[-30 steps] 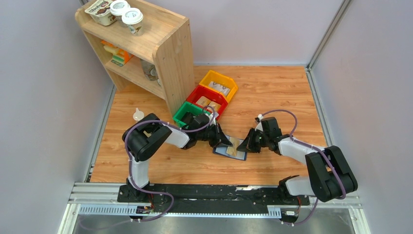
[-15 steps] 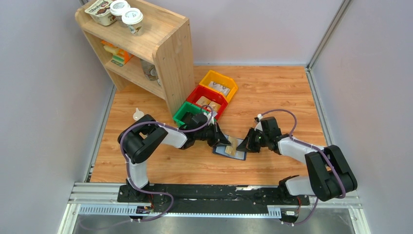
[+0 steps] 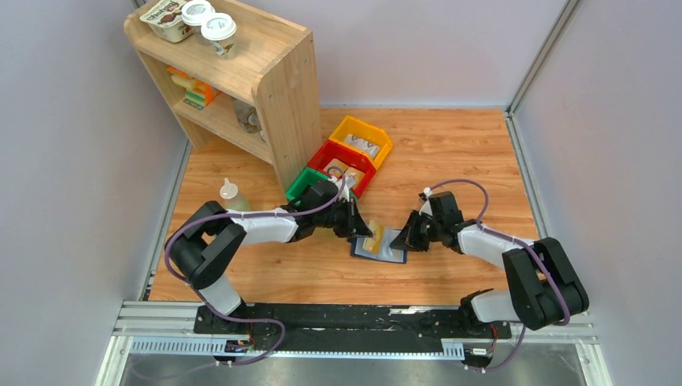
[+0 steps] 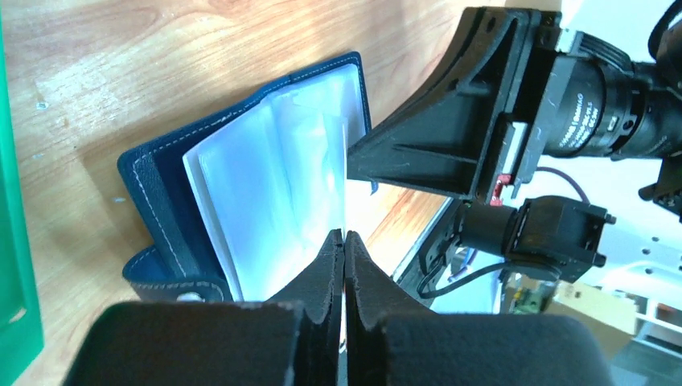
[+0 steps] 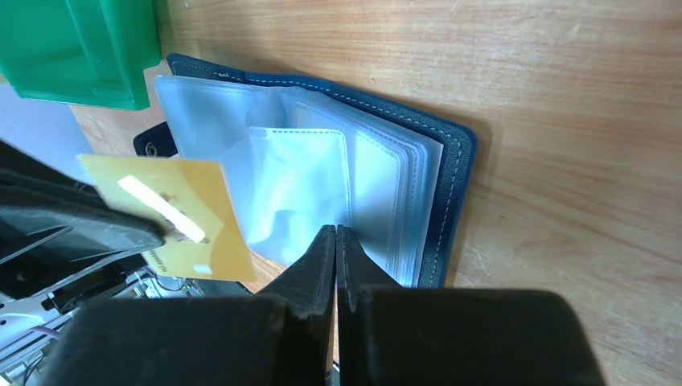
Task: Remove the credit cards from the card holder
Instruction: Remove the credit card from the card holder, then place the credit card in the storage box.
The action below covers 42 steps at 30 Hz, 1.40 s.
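Observation:
The navy card holder (image 3: 386, 252) lies open on the wooden table, its clear sleeves fanned up (image 5: 322, 177). One tan credit card (image 5: 173, 221) is out of the sleeves and hangs over the holder's left half. My left gripper (image 3: 363, 232) is shut on that card, which shows only edge-on between its tips (image 4: 344, 235). My right gripper (image 3: 404, 239) is shut, and its tips (image 5: 336, 229) rest on the sleeves at the holder's right side. No other card shows in the sleeves.
A green bin (image 3: 310, 183), a red bin (image 3: 344, 165) and a yellow bin (image 3: 362, 138) sit in a row behind the holder, the green one close to it (image 5: 80, 48). A wooden shelf (image 3: 277, 88) stands at the back left. A small bottle (image 3: 231, 195) is behind my left arm.
My left gripper has stayed shut on the card and drawn it up and a little left. The left arm's elbow swung out to the left and uncovered the bottle. The right arm held still.

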Available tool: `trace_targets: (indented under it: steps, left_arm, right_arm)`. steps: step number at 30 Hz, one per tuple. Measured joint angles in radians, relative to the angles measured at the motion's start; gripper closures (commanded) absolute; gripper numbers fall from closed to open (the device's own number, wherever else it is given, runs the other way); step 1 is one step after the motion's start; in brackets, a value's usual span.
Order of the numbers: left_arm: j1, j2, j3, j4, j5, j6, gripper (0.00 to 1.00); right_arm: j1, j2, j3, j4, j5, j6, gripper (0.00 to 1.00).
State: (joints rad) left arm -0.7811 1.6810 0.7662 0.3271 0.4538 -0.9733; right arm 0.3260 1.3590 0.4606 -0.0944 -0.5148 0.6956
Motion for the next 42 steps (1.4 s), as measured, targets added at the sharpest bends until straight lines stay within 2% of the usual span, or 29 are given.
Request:
trace_targets:
  steps: [5,9,11,18,20,25,34,37,41,42]
  left_arm:
    - [-0.001,-0.100,0.069,-0.223,-0.050,0.148,1.00]
    - [0.001,-0.167,0.189,-0.423,-0.109,0.294,1.00]
    - [0.015,-0.182,0.269,-0.516,-0.128,0.372,1.00]
    - [0.134,-0.140,0.560,-0.765,-0.169,0.597,1.00]
    - [0.162,-0.092,0.633,-0.796,-0.174,0.632,1.00]
    - [0.216,0.087,0.785,-0.845,-0.192,0.696,1.00]
    - [0.264,0.362,1.001,-0.894,-0.225,0.757,1.00]
    - [0.272,0.403,1.027,-0.893,-0.222,0.771,1.00]
    - [0.280,0.450,1.028,-0.893,-0.215,0.775,0.95]
    - [0.281,0.459,1.028,-0.893,-0.209,0.775,0.90]
  right_arm:
    - [0.003,-0.014,0.014,-0.038,0.021,-0.018,0.96]
    - [0.003,-0.053,0.027,-0.109,0.070,-0.054,0.88]
    - [0.003,-0.078,0.040,-0.157,0.099,-0.076,0.80]
    - [0.003,-0.218,0.144,-0.307,0.188,-0.161,0.36]
    - [0.003,-0.261,0.174,-0.325,0.214,-0.181,0.29]
    - [0.002,-0.320,0.190,-0.354,0.269,-0.220,0.24]
    - [0.000,-0.342,0.178,-0.401,0.304,-0.231,0.22]
    - [0.000,-0.357,0.167,-0.410,0.308,-0.230,0.22]
    - [0.000,-0.366,0.157,-0.423,0.314,-0.228,0.22]
    - [0.000,-0.366,0.155,-0.423,0.314,-0.225,0.22]
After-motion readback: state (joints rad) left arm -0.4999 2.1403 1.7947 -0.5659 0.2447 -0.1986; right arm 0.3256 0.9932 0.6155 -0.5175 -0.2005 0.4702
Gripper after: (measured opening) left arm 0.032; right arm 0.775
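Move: The left hand already holds the gold card; the red bin lies about 21 cm ahead and 8 cm to its left, some 4 cm lower. From that same hand, the green bin is about 11 cm ahead and 15 cm left, the yellow bin 29 cm ahead and 3 cm left. From the right hand, shut at the card holder's pages, the holder's middle is about 4 cm left and level fore and aft; the gold card is 3 cm ahead and 6 cm left. Carrying the gold card away from the card holder, the left hand arcs up some 13 cm, then forward about 22 cm and a little left, and down again over the red bin, fingers tipping steeper downward and keeping their hold. The right hand lets go of the pages, opening wide as it draws about 5 cm right and rises 7 cm. ##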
